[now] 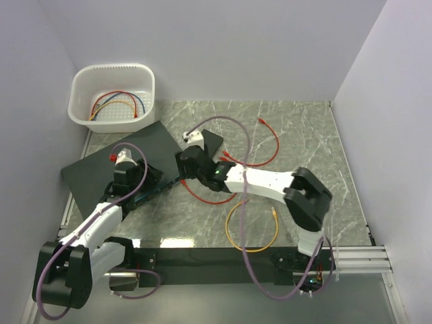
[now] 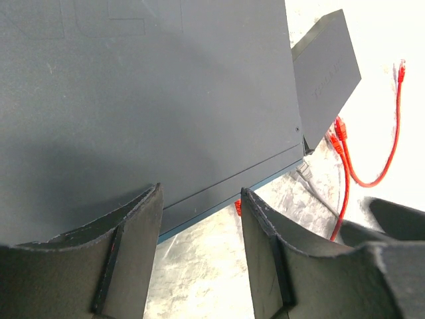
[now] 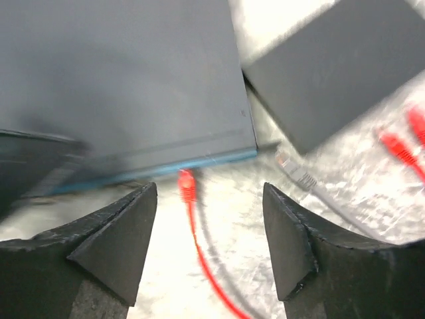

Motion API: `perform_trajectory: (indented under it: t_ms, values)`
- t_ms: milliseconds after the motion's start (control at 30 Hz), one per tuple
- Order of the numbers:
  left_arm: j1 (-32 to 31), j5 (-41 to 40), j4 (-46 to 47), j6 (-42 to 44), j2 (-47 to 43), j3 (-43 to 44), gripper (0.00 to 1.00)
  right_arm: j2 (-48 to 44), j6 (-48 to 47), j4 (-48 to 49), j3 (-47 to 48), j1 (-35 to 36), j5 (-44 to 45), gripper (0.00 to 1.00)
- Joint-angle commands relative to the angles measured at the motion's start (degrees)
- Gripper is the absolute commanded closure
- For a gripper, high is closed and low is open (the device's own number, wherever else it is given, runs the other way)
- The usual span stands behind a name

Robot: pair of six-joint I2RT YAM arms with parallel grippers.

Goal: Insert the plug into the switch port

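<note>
The black switch [image 3: 119, 80] lies flat, and its teal front face [image 3: 199, 159] shows only as a thin strip. No switch port can be made out. The red plug [image 3: 186, 183] has its tip against that strip, with its thin red cable [image 3: 202, 259] trailing back over the table. My right gripper [image 3: 209, 193] is open, its fingers on either side of the plug without touching it. My left gripper [image 2: 201, 199] is also open at the switch's front edge [image 2: 219, 205], with nothing between its fingers. The plug [image 2: 238, 207] peeks out beside the left gripper's right finger.
A small black box [image 3: 339, 66] lies right of the switch, and a grey cable's plug [image 3: 292, 169] lies near it. More red cable ends [image 3: 398, 143] lie at the right. A yellow cable [image 1: 250, 229] loops at the front. A white basket [image 1: 84, 111] of cables stands at the back left.
</note>
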Motion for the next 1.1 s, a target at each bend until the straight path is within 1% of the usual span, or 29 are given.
perform_trajectory:
  t_ms: [0, 100, 133, 200, 233, 300, 333, 367, 400, 433, 467, 500, 533, 567, 667, 800, 900, 933, 1033, 1067]
  values:
    - [0.21, -0.52, -0.78, 0.40, -1.48, 2.32, 0.44, -7.21, 0.84, 4.49, -1.47, -0.23, 1.27, 0.28]
    - [0.21, -1.31, -2.00, 0.66, -2.27, 2.50, 0.44, -7.75, 1.62, 3.35, 0.45, -3.12, -2.86, 0.27]
    - [0.21, -1.75, -3.14, 0.75, -2.54, 2.76, 0.44, -6.61, 1.89, 3.26, 1.24, -4.26, -6.62, 0.28]
    - [0.21, -2.55, -4.20, 1.36, -3.68, 3.46, 0.43, -4.77, 3.12, 2.12, 4.75, -7.78, -10.85, 0.28]
    - [0.21, -2.55, -5.95, 1.45, -4.20, 3.90, 0.43, -2.15, 3.56, 1.85, 6.07, -8.83, -15.22, 0.28]
    - [0.21, -7.80, -10.52, 1.10, -6.05, 5.13, 0.42, 2.16, 4.35, 0.72, 10.55, -11.47, -18.94, 0.28]
    - [0.29, -10.43, -12.71, -0.47, -6.84, 5.74, 0.38, 3.49, 4.53, 0.36, 13.35, -12.00, -21.74, 0.28]
    - [0.29, -13.15, -16.91, -1.79, -8.41, 6.10, 0.35, 4.90, 4.70, 0.09, 14.69, -12.62, -22.90, 0.28]
    - [0.29, -18.23, -18.86, -2.67, -9.38, 6.36, 0.33, 6.22, 4.97, -0.52, 16.09, -13.41, -23.52, 0.28]
    - [0.38, -19.93, -19.84, -3.38, -10.35, 6.37, 0.30, 8.93, 5.06, -0.70, 17.32, -13.76, -25.70, 0.28]
    - [0.64, -21.43, -21.59, -4.69, -12.10, 6.37, 0.25, 10.35, 5.32, -0.87, 19.95, -14.20, -28.08, 0.28]
    - [0.82, -23.36, -21.96, -4.96, -12.90, 6.37, 0.22, 13.06, 5.58, -1.92, 21.28, -14.55, -28.97, 0.28]
    - [1.26, -23.72, -22.22, -5.14, -13.61, 6.37, 0.19, 14.39, 5.85, -2.28, 22.60, -14.73, -30.11, 0.28]
    - [2.13, -23.64, -22.49, -5.23, -14.22, 6.54, 0.18, 15.80, 6.20, -3.33, 25.05, -14.82, -31.25, 0.28]
    - [2.93, -22.15, -22.31, -4.88, -14.49, 7.15, 0.18, 20.11, 7.34, -3.78, 27.61, -14.99, -33.45, 0.28]
    - [3.02, -21.09, -21.96, -4.88, -14.75, 6.98, 0.19, 22.84, 8.92, -2.47, 26.75, -14.91, -36.53, 0.28]
    - [3.02, -20.56, -20.73, -4.53, -15.28, 6.02, 0.18, 20.92, 10.32, 0.60, 21.84, -14.73, -36.89, 0.29]
    - [3.02, -20.56, -20.21, -4.44, -15.37, 5.58, 0.19, 19.86, 10.50, 1.92, 17.90, -14.56, -36.54, 0.29]
    - [3.11, -19.34, -19.24, -4.18, -15.02, 4.79, 0.19, 15.65, 11.82, 5.44, 12.43, -12.98, -35.49, 0.31]
    - [3.02, -18.81, -18.71, -4.26, -14.76, 4.61, 0.19, 14.50, 12.35, 6.41, 8.93, -11.76, -34.79, 0.31]
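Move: The right hand is open and empty above the switch's front right corner. The right side edge it goes for lies about 7 cm ahead, 2 cm left and 7 cm down; the red plug is some 3 cm left and 1 cm back, 8 cm down; the black box is about 12 cm ahead, 4 cm right. From the left hand, that side edge lies roughly 10 cm ahead and 9 cm right, 4 cm down. The open right fingers come down astride the switch's right side edge, one over its top, the other in the gap beside the black box. This hand first rises 7 cm, swings forward about 11 cm, then sinks and eases back, slightly leftward, tipping downward as its left side rises. The left hand backs off 8 cm leftward over the switch, rising a little, opening wider and turning some 20 degrees counter-clockwise. ##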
